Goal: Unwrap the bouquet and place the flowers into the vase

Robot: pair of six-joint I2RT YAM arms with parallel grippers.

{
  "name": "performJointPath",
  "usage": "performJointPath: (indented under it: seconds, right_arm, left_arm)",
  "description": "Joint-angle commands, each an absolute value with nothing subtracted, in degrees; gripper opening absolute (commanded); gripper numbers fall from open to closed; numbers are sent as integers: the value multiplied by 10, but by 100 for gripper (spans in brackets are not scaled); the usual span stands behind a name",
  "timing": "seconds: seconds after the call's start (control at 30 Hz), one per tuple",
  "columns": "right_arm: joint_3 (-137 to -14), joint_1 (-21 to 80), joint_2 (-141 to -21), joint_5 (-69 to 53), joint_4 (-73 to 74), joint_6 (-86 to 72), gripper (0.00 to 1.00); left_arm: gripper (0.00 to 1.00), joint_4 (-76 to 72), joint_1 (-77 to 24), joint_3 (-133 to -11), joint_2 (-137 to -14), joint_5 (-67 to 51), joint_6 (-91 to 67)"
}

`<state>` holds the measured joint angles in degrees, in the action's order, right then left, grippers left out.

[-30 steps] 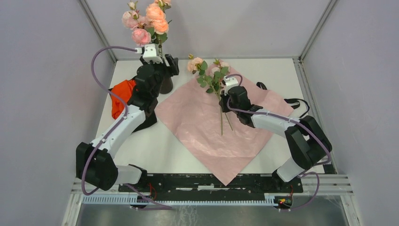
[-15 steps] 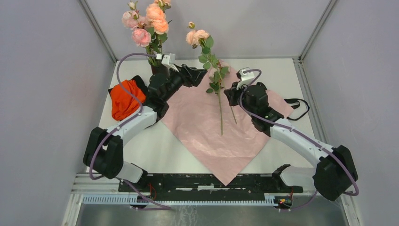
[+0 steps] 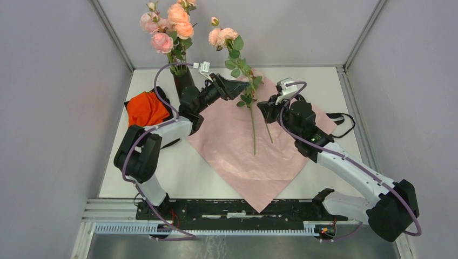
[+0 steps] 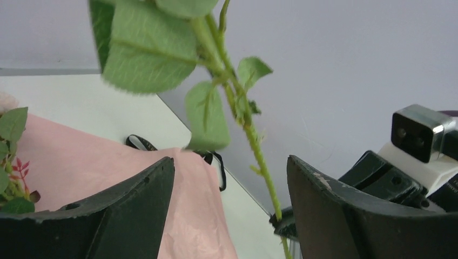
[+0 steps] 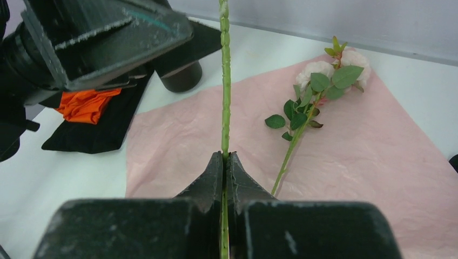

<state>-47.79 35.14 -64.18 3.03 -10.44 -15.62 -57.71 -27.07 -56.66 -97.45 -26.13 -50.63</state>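
Note:
The black vase [image 3: 182, 82] stands at the back left with several pink and peach flowers [image 3: 167, 21] in it. My right gripper [image 3: 267, 110] [image 5: 226, 156] is shut on the thin green stem [image 5: 225, 81] of one rose [image 3: 222, 36] and holds it upright above the paper. My left gripper [image 3: 238, 86] [image 4: 229, 178] is open beside that stem [image 4: 259, 156], which runs between its fingers [image 4: 135, 216] without touching them. Another rose [image 3: 253, 127] [image 5: 308, 102] lies flat on the spread pink wrapping paper [image 3: 243, 156]. The bouquet is unwrapped.
An orange-red cloth [image 3: 145, 108] [image 5: 86, 102] lies on a flat black cloth [image 5: 97, 135] at the left, beside the vase. The black ribbon [image 3: 340, 118] [image 4: 216, 162] lies at the paper's right corner. Grey walls close in the table on three sides.
My left gripper has swung right from the vase to the held stem. My right gripper has lifted its rose and stood it more upright.

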Motion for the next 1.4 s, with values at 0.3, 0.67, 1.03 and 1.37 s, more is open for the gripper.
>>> performJointPath:
  seconds: [0.3, 0.67, 1.03, 1.37]
  right_arm:
    - [-473, 367, -630, 20, -116, -161, 0]
    - [-473, 372, -633, 19, -120, -160, 0]
    - [-453, 372, -605, 91, -129, -136, 67]
    - [-442, 371, -630, 85, -142, -137, 66]
  left_arm:
    - [63, -618, -279, -647, -1012, -275, -532]
    - [2, -614, -279, -654, -1019, -286, -530]
    - [2, -313, -278, -714, -903, -195, -267]
    - [2, -191, -257, -766, -800, 46, -20]
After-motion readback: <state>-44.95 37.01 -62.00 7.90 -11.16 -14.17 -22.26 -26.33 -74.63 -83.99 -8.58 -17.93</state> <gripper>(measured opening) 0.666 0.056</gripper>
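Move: The held flower's stem crosses just past the left gripper's open fingers, about 1 cm ahead, 2 cm right and 2 cm above. The right gripper grips it lower down; the part to take lies some 8 cm ahead, 3 cm left and 6 cm above that hand. From the left hand, the vase stands about 11 cm farther out, 25 cm left and 14 cm lower; the lying flower is 4 cm ahead, 4 cm right and 26 cm below. Lift the left gripper about 2.5 cm, easing slightly right, and pinch the stem above the right gripper, which keeps holding it almost still. Once the left fingers are shut, open the right ones and leave that hand there. Then carry the flower up about 9 cm and left about as far, slightly forward, towards the vase, swinging the left wrist some 25 degrees counter-clockwise and tilting the fingers up. ##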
